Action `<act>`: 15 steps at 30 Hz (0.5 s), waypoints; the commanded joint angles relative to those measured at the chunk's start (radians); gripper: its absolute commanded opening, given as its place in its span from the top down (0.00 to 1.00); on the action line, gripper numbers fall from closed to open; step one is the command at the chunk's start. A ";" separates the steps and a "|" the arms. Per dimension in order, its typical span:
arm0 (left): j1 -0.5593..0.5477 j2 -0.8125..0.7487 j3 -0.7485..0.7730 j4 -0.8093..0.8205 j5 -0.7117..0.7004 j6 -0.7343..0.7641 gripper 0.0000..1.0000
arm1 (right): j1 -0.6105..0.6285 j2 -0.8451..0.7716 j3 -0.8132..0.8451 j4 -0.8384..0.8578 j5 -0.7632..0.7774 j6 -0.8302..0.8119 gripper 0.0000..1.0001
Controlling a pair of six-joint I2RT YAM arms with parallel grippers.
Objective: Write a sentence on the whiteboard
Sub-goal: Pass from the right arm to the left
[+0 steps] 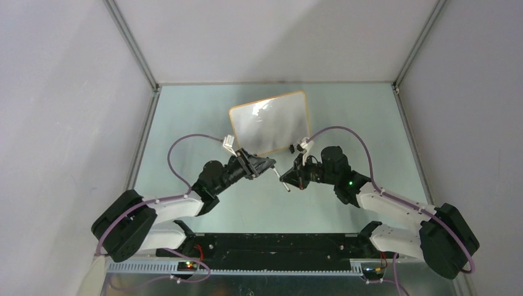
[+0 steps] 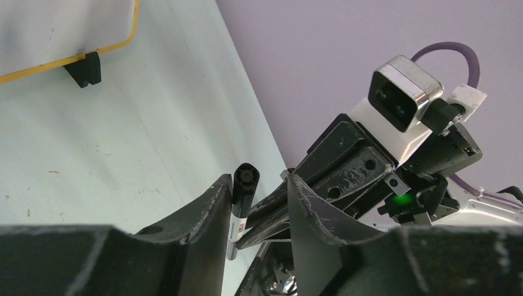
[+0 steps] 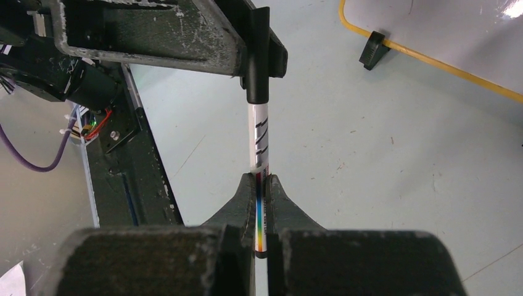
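Observation:
The whiteboard, white with an orange-tan frame, stands at the back of the table; its face shows glare and no sentence. My right gripper is shut on the rainbow-printed tail of a white marker. The marker's black cap points toward my left gripper, which is open around it. The cap rests against one left finger, with a gap to the other. From above, both grippers meet just in front of the board, left and right.
The board's black clip feet rest on the pale green table. Grey enclosure walls rise on both sides. The black mounting rail runs along the near edge. Purple cables loop over both arms.

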 commanded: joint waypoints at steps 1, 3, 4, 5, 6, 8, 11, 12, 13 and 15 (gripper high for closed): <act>-0.020 -0.018 0.044 -0.017 -0.013 0.054 0.60 | -0.005 0.003 -0.002 0.040 -0.023 0.010 1.00; -0.023 -0.027 0.047 -0.038 -0.028 0.067 0.74 | -0.005 0.003 -0.002 0.041 -0.025 0.012 1.00; -0.023 -0.030 0.050 -0.053 -0.030 0.071 0.79 | -0.005 0.003 -0.002 0.042 -0.025 0.013 1.00; -0.025 -0.035 0.052 -0.061 -0.036 0.077 0.88 | -0.005 0.003 -0.002 0.041 -0.026 0.012 1.00; -0.025 -0.037 0.056 -0.078 -0.040 0.080 0.92 | -0.005 0.003 -0.002 0.041 -0.027 0.012 1.00; -0.027 -0.043 0.062 -0.101 -0.045 0.091 0.99 | -0.005 0.003 -0.002 0.043 -0.030 0.011 1.00; -0.028 -0.052 0.063 -0.118 -0.054 0.105 1.00 | -0.006 0.001 -0.002 0.042 -0.032 0.012 0.97; -0.028 -0.063 0.062 -0.125 -0.057 0.108 1.00 | -0.007 0.000 -0.002 0.041 -0.032 0.014 0.75; -0.028 -0.070 0.061 -0.130 -0.063 0.111 1.00 | -0.007 0.000 -0.002 0.042 -0.031 0.017 0.63; -0.028 -0.095 0.062 -0.163 -0.080 0.123 1.00 | -0.009 0.000 -0.004 0.050 -0.038 0.023 0.36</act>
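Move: The marker is still held near its lower end in the right hand, cap up and slanting. From the left hand, its middle is about 5 cm back, 2 cm right and 3 cm lower, with the cap already between the open fingers. From the right hand, that middle is some 2 cm ahead, 1 cm left and 2 cm up. The whiteboard's middle is about 17 cm ahead of the left hand, 1 cm left and 17 cm below; its right-hand black clip is 6 cm ahead, 7 cm right and 17 cm below. The left hand settles down about 1 cm around the marker's black cap, its left side rising some 5 degrees, and closes its fingers until they pinch the cap. The right hand stays in place and keeps its grip on the lower barrel until the left is shut, then opens its fingers to about half and lets go of the marker, without backing away yet. ##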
